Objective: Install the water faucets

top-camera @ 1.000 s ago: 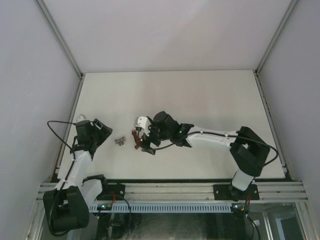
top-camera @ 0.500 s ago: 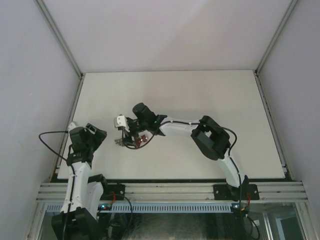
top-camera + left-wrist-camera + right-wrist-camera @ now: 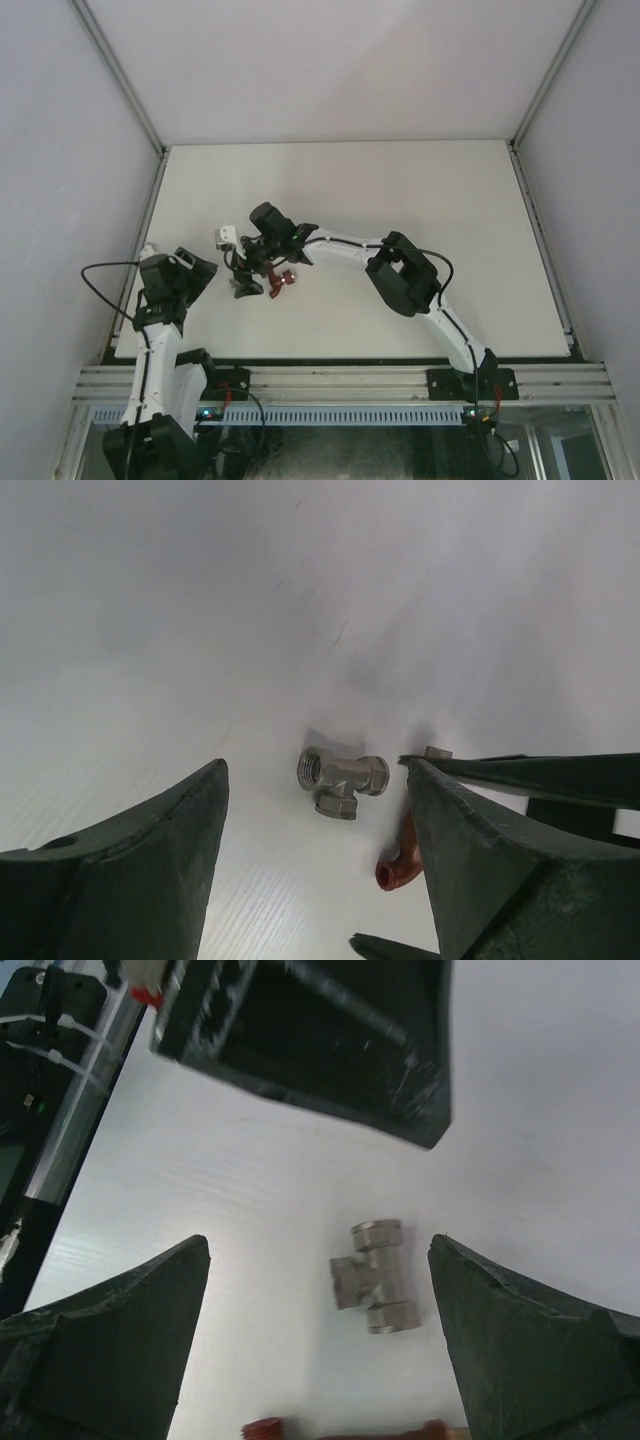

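A small grey-silver T-shaped fitting [image 3: 342,778] [image 3: 375,1275] lies on the white table. A dark red-brown tap body [image 3: 283,280] [image 3: 400,860] [image 3: 264,1428] lies just beside it. My right gripper [image 3: 247,280] [image 3: 320,1245] hangs open over the fitting, which sits between its fingers untouched. My left gripper [image 3: 200,268] [image 3: 315,770] is open too, facing the fitting from the left, a short way off. The top view hides the fitting under the right gripper.
The right arm [image 3: 350,248] stretches across the table to the left. The table's left edge rail [image 3: 140,250] runs close behind the left arm. The left gripper's black body [image 3: 330,1040] fills the top of the right wrist view.
The right gripper has swung left, past the red-brown tap, to hang over the grey fitting. The left arm has drawn back a little toward the near left.
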Action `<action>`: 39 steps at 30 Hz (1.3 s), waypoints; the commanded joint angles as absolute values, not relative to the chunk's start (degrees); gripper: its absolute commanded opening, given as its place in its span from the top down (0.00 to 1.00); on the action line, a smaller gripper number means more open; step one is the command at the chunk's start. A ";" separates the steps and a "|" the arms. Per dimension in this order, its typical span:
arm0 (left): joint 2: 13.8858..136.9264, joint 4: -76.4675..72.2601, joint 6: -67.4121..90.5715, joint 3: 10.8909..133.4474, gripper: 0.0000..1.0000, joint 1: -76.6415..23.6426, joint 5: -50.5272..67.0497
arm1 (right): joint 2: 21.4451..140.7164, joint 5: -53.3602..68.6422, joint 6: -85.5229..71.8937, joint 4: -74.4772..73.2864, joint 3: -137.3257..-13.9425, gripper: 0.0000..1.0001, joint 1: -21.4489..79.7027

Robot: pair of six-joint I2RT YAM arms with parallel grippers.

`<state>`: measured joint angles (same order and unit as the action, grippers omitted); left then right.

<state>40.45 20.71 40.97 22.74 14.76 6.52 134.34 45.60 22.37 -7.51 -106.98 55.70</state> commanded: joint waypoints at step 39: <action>41.32 14.66 41.10 23.24 0.21 15.75 15.12 | 125.62 35.38 20.23 8.81 -88.06 1.00 56.78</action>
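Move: The metal tee fitting lies on the table almost straight beneath your right hand point, some 8 cm down and about 2 cm ahead. The red-brown faucet lies flat about 9 cm to the right of that tee and about level with it. From the waiting left hand, the tee is roughly 8 cm to the right, 2 cm ahead and 8 cm below. Lower the right gripper, fingers wide open and reaching left, about 7 cm over the tee fitting, working some 2 cm forward after a short initial dip back. Once low, shut the fingers until they pinch the tee's body, easing about 2 cm right and 1 cm back as they close. ##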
